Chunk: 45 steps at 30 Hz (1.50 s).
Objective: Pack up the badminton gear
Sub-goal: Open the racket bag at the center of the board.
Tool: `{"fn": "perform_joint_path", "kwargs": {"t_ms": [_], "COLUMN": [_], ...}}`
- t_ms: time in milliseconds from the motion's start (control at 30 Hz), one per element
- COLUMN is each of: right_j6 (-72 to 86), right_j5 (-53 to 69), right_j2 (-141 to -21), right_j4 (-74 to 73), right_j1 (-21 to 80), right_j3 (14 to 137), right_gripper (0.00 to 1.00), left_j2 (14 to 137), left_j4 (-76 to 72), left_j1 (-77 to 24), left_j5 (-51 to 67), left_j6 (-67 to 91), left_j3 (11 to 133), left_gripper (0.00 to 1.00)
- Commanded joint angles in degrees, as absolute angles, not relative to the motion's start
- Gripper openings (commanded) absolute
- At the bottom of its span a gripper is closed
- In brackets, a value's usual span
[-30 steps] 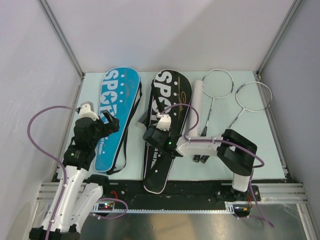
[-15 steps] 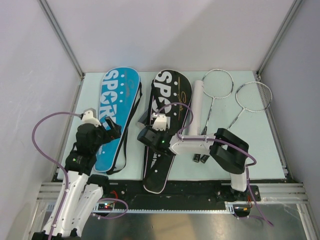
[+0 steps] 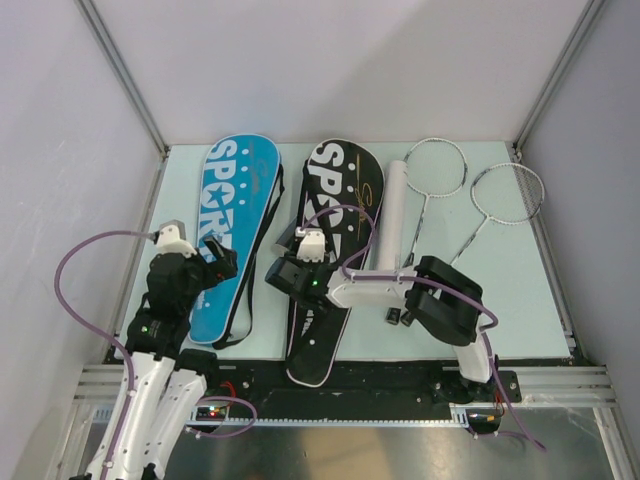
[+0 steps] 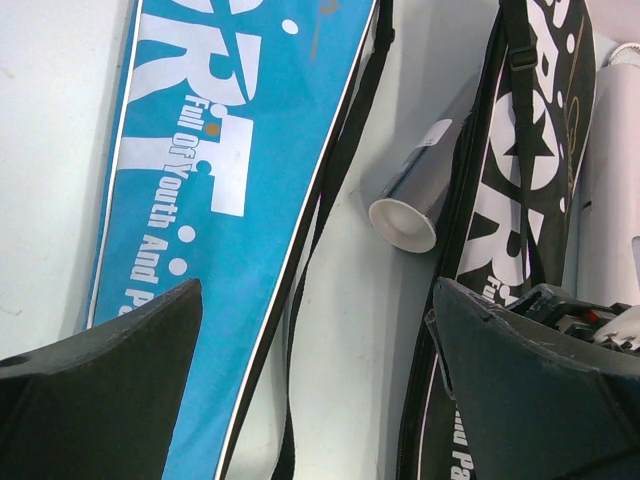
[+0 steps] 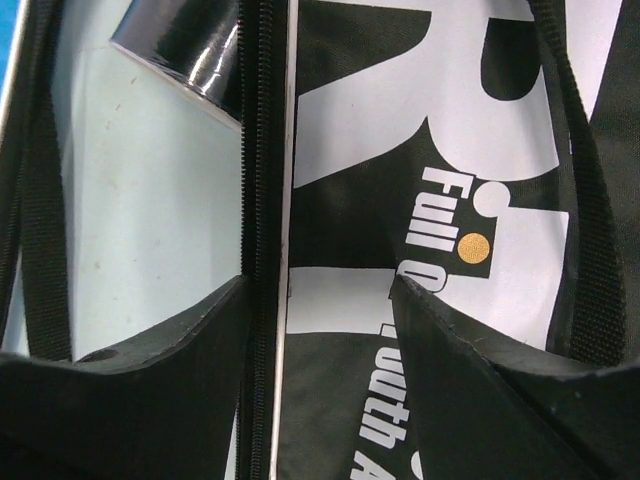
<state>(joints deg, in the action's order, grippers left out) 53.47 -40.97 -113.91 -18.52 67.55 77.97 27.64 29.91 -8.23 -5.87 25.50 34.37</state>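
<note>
The blue "SPORT" cover (image 3: 238,215) and the black one (image 3: 345,195) lie side by side on the table. A black tube (image 4: 418,187) with a white cap lies between them, also in the right wrist view (image 5: 185,45). The white tube (image 3: 393,210) and two rackets (image 3: 437,168) (image 3: 507,193) lie to the right. My left gripper (image 3: 216,262) hangs open over the blue cover's right edge, its fingers high above it. My right gripper (image 3: 284,264) is open low over the black cover's zipped left edge (image 5: 262,230), holding nothing.
The pale green table (image 3: 500,290) is closed in by grey walls with metal posts (image 3: 122,75) at the back corners. The racket handles (image 3: 405,316) end close to my right arm's elbow. A rail (image 3: 350,385) runs along the near edge.
My right gripper has shifted only slightly at the black cover's left edge. The left gripper has drawn back a little toward the near left. Both stay open.
</note>
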Motion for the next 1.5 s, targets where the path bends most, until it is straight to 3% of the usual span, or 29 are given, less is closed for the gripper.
{"fn": "perform_joint_path", "kwargs": {"t_ms": [0,100,200,267,500,700,1267,1400,1467], "right_j6": [55.27,55.56,53.31,51.58,47.23,48.21,51.91,52.23,52.30], "right_j5": [-45.09,-46.10,-46.28,-45.28,-38.21,-33.02,-26.84,-25.62,-25.17], "right_j2": [-116.94,-117.13,-114.87,-112.67,-101.76,-93.94,-78.69,-76.95,-76.17], "right_j4": [-25.42,-27.49,-25.05,-21.33,-2.39,7.82,19.50,20.45,20.93], "right_j1": [67.71,67.62,67.66,67.63,67.65,66.77,64.21,63.47,63.11], "right_j3": [82.89,83.95,82.88,80.68,67.27,58.19,41.60,40.09,39.51], "right_gripper": [0.60,0.40,0.10,0.02,0.00,0.00,0.00,0.00,0.00], "left_j2": [28.17,29.16,30.23,31.27,37.71,45.70,71.54,75.27,76.58], "left_j4": [29.47,30.19,30.32,30.28,21.31,10.87,-8.54,-10.25,-10.54], "left_j1": [-7.97,-7.96,-7.92,-7.91,-10.55,-21.27,-31.82,-33.48,-33.90], "left_j5": [-5.68,-4.15,-1.66,1.14,14.90,9.83,6.37,5.82,6.38], "left_j6": [25.61,25.20,25.21,26.54,36.50,39.21,40.62,40.30,40.20], "left_j3": [35.60,35.79,35.79,35.64,28.74,25.96,27.06,28.72,29.79], "left_gripper": [1.00,1.00,0.98,0.94,0.85,0.81,0.70,0.61,0.47]}}
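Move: The right hand's parted fingers stand over the black bag's zipped left edge, about 1 cm above it, with the dark tube's near end some 6 cm ahead and 4 cm left. From the left hand, that edge's nearest stretch lies about 17 cm right, level with it and roughly 16 cm below; the tube end is 12 cm ahead and 13 cm right, and the blue bag's middle is 14 cm ahead and 3 cm left. Right fingers pinch and raise the bag edge about 8 cm; left fingers swing right and down to it. ##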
